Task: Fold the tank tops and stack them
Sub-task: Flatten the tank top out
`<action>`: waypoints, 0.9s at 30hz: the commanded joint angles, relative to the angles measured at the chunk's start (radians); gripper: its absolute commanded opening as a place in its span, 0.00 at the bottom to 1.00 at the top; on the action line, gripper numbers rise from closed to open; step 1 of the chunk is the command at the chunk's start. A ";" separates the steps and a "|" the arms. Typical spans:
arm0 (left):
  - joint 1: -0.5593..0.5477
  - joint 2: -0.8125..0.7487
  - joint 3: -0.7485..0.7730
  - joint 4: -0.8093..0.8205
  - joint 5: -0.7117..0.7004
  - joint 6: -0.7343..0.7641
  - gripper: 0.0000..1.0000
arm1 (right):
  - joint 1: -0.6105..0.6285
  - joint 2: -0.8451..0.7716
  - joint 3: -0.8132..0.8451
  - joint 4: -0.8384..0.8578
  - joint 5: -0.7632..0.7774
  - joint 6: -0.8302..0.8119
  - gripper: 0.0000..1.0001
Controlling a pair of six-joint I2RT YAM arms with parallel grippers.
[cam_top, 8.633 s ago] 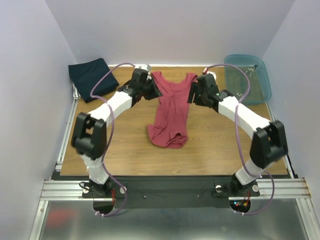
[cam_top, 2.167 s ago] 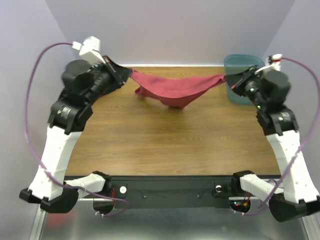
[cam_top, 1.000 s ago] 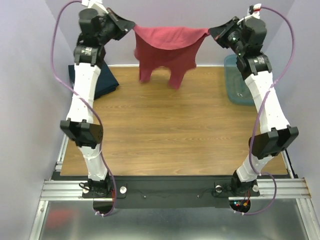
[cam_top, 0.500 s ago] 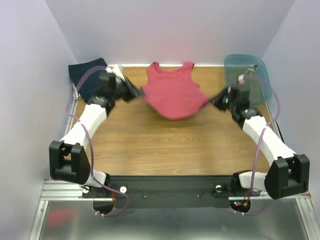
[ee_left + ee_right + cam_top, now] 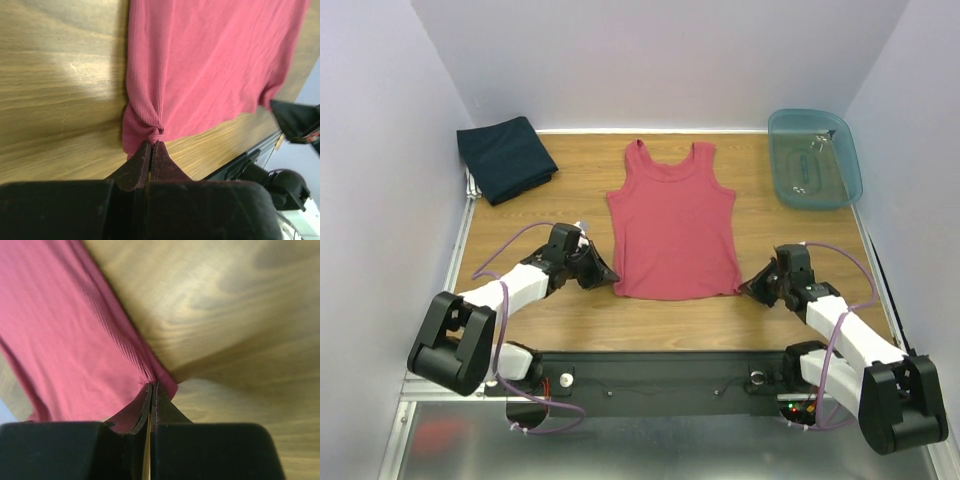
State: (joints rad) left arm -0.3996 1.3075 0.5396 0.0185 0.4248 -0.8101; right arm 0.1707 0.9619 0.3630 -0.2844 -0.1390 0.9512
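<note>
The red tank top (image 5: 673, 222) lies spread flat on the wooden table, straps toward the back wall, hem toward me. My left gripper (image 5: 607, 277) is shut on its near left hem corner (image 5: 152, 131). At the near right hem corner (image 5: 159, 379) my right gripper (image 5: 748, 289) is shut as well. Both arms lie low along the table's front. The navy tank top (image 5: 505, 158) sits folded at the back left corner.
A translucent blue plastic tub (image 5: 814, 158) stands at the back right. The white walls close in on three sides. The table's front edge with the metal rail (image 5: 660, 372) runs just in front of both grippers.
Both grippers have drawn the red top toward me and down; it hung sagging between them half a second ago and now lies flat with the hem near the front.
</note>
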 commanded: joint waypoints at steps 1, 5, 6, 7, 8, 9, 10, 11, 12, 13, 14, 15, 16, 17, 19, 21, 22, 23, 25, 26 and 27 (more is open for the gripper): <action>-0.004 -0.054 -0.004 -0.017 -0.061 -0.015 0.00 | -0.005 -0.032 0.004 -0.047 0.068 0.017 0.00; -0.004 -0.071 -0.010 -0.084 -0.070 0.002 0.00 | -0.014 -0.055 0.054 -0.154 0.163 -0.020 0.00; -0.004 -0.073 -0.010 -0.092 -0.072 0.005 0.00 | -0.016 -0.057 0.066 -0.171 0.180 -0.026 0.01; -0.004 -0.074 -0.015 -0.098 -0.064 0.012 0.00 | -0.017 -0.057 0.077 -0.182 0.214 -0.034 0.02; -0.004 -0.074 -0.016 -0.104 -0.061 0.015 0.03 | -0.022 -0.054 0.085 -0.203 0.226 -0.051 0.04; -0.004 -0.076 -0.017 -0.110 -0.058 0.022 0.06 | -0.023 -0.051 0.097 -0.214 0.239 -0.054 0.05; -0.004 -0.076 -0.010 -0.126 -0.057 0.034 0.14 | -0.026 -0.046 0.111 -0.228 0.255 -0.063 0.10; -0.004 -0.083 -0.006 -0.138 -0.055 0.040 0.20 | -0.028 -0.045 0.116 -0.234 0.262 -0.066 0.14; -0.004 -0.088 0.000 -0.149 -0.055 0.051 0.25 | -0.031 -0.043 0.122 -0.239 0.265 -0.071 0.25; -0.004 -0.096 0.019 -0.178 -0.058 0.058 0.29 | -0.031 -0.043 0.134 -0.243 0.269 -0.074 0.32; -0.004 -0.115 0.031 -0.192 -0.061 0.075 0.37 | -0.033 -0.049 0.139 -0.255 0.269 -0.080 0.38; -0.004 -0.128 0.043 -0.206 -0.066 0.083 0.39 | -0.033 -0.054 0.145 -0.260 0.269 -0.084 0.43; -0.004 -0.140 0.077 -0.238 -0.087 0.088 0.42 | -0.033 -0.061 0.160 -0.268 0.271 -0.091 0.50; -0.002 -0.164 0.095 -0.258 -0.102 0.101 0.53 | -0.033 -0.075 0.171 -0.282 0.276 -0.098 0.58; 0.004 -0.178 0.155 -0.294 -0.142 0.115 0.55 | -0.033 -0.086 0.204 -0.300 0.277 -0.112 0.61; 0.021 -0.174 0.190 -0.298 -0.156 0.138 0.55 | -0.033 -0.092 0.231 -0.300 0.250 -0.133 0.63; 0.033 -0.160 0.222 -0.296 -0.158 0.146 0.55 | -0.033 -0.086 0.243 -0.289 0.222 -0.144 0.63; 0.072 -0.145 0.239 -0.284 -0.146 0.147 0.55 | -0.030 -0.068 0.257 -0.262 0.147 -0.153 0.63; 0.108 -0.062 0.296 -0.212 -0.107 0.176 0.54 | 0.040 -0.010 0.300 -0.211 0.095 -0.160 0.60; 0.114 -0.021 0.324 -0.184 -0.095 0.198 0.54 | 0.097 0.012 0.342 -0.199 0.125 -0.138 0.59; 0.119 0.086 0.365 -0.183 -0.092 0.219 0.52 | 0.172 0.035 0.379 -0.196 0.189 -0.121 0.59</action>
State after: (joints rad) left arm -0.3096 1.2289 0.8066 -0.2317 0.3141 -0.6746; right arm 0.1978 0.9360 0.6289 -0.5610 0.0422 0.8291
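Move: At the hem of the tank top, both shut grippers already hold a corner: the left hand the left one, the right hand the right one, each right at the finger pads and barely above the table. The held corners lie some 27 cm apart, the right about 2 cm nearer the base. The left shoulder strap's end is about 34 cm ahead and 4 cm right of the left hand; the right strap's end is 34 cm ahead and 7 cm left of the right hand. Stretching the hem sideways, the right hand draws its corner about 5 cm to the right, its left side rolling down some 15 degrees, while the left hand eases 2 cm left and slightly back. Both open to a bit over half and let go; the left then rises about 8 cm, swinging forward along the shirt's side, and the right lifts 5 to 6 cm, coming partly back left. ##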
